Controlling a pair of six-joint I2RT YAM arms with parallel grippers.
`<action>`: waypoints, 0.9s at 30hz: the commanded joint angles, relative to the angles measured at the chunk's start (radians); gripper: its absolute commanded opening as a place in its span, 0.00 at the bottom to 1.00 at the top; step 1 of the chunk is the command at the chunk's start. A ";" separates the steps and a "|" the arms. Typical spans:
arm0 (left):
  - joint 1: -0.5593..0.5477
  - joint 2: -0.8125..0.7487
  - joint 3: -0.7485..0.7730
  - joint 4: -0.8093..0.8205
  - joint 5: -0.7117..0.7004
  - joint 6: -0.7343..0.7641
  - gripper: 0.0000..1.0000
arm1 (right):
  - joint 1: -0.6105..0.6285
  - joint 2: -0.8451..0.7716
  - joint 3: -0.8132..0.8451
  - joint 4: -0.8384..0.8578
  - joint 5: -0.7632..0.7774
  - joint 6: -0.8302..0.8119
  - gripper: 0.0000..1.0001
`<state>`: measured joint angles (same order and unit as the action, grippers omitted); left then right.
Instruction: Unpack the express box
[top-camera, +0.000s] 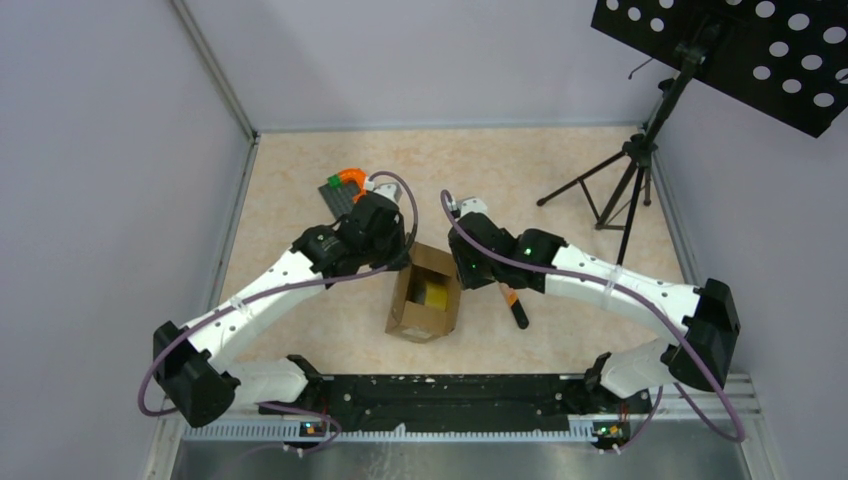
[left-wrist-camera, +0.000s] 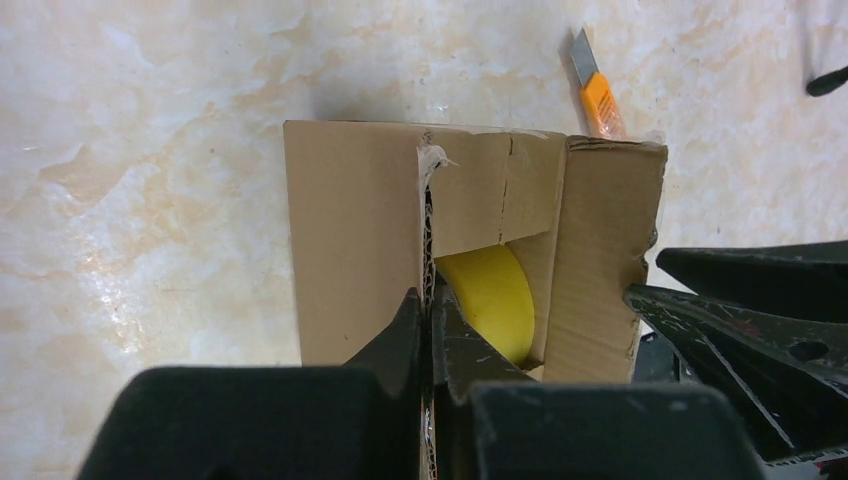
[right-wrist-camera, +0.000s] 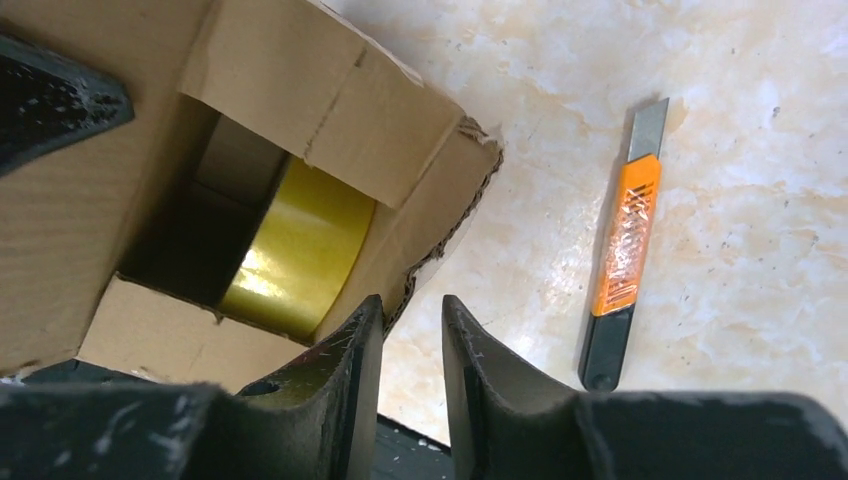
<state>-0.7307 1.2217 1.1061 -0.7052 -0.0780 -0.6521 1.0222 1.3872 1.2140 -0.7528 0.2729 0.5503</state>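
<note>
The express box (top-camera: 425, 292), a small brown carton, lies in the middle of the table with its flaps folded out. A yellowish tape roll (right-wrist-camera: 300, 250) sits inside it. My left gripper (left-wrist-camera: 428, 300) is shut on the box's left wall (left-wrist-camera: 355, 240), and the corrugated edge runs between its fingers. My right gripper (right-wrist-camera: 412, 305) hangs at the box's right flap (right-wrist-camera: 440, 210) with its jaws a narrow gap apart. The flap's torn edge meets the inner face of the left finger (right-wrist-camera: 350, 350), and bare table shows through the gap.
An orange and black utility knife (right-wrist-camera: 625, 250) lies on the table just right of the box. A dark board with orange and green parts (top-camera: 345, 185) lies behind the left gripper. A tripod stand (top-camera: 640, 160) with a perforated black panel (top-camera: 740, 50) stands at the back right. Walls close in both sides.
</note>
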 joint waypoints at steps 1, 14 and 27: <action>0.035 -0.033 0.032 0.042 -0.036 0.031 0.00 | 0.002 -0.004 0.003 -0.006 0.033 0.000 0.26; 0.124 0.058 0.110 0.114 0.045 0.101 0.00 | -0.165 0.071 -0.212 0.392 -0.198 0.030 0.06; 0.126 0.185 0.058 0.223 0.140 0.029 0.00 | -0.201 0.043 -0.231 0.371 -0.146 0.069 0.07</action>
<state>-0.6056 1.3956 1.1744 -0.5327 0.0681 -0.6052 0.8303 1.5627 0.9867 -0.3668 0.0753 0.5934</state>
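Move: My left hand already has the box's left flap pinched; the yellow tape roll lies inside the box, about 6 cm to this hand's right, 3 cm back and 13 cm below. From my right hand the box's right flap is some 3 cm left, 2 cm ahead and 4 cm down. The tape roll is about 9 cm left, 2 cm ahead and 10 cm below it, and the cutter some 9 cm right, 3 cm ahead on the table. I drop my right hand about 10 cm, easing some 4 cm forward as it sinks just outside the box's right flap, and shut its partly open fingers on the way. With my left hand I keep the flap pinched and haul it about 6 cm forward, swinging slightly left first, then back to the right, towards my right hand. ##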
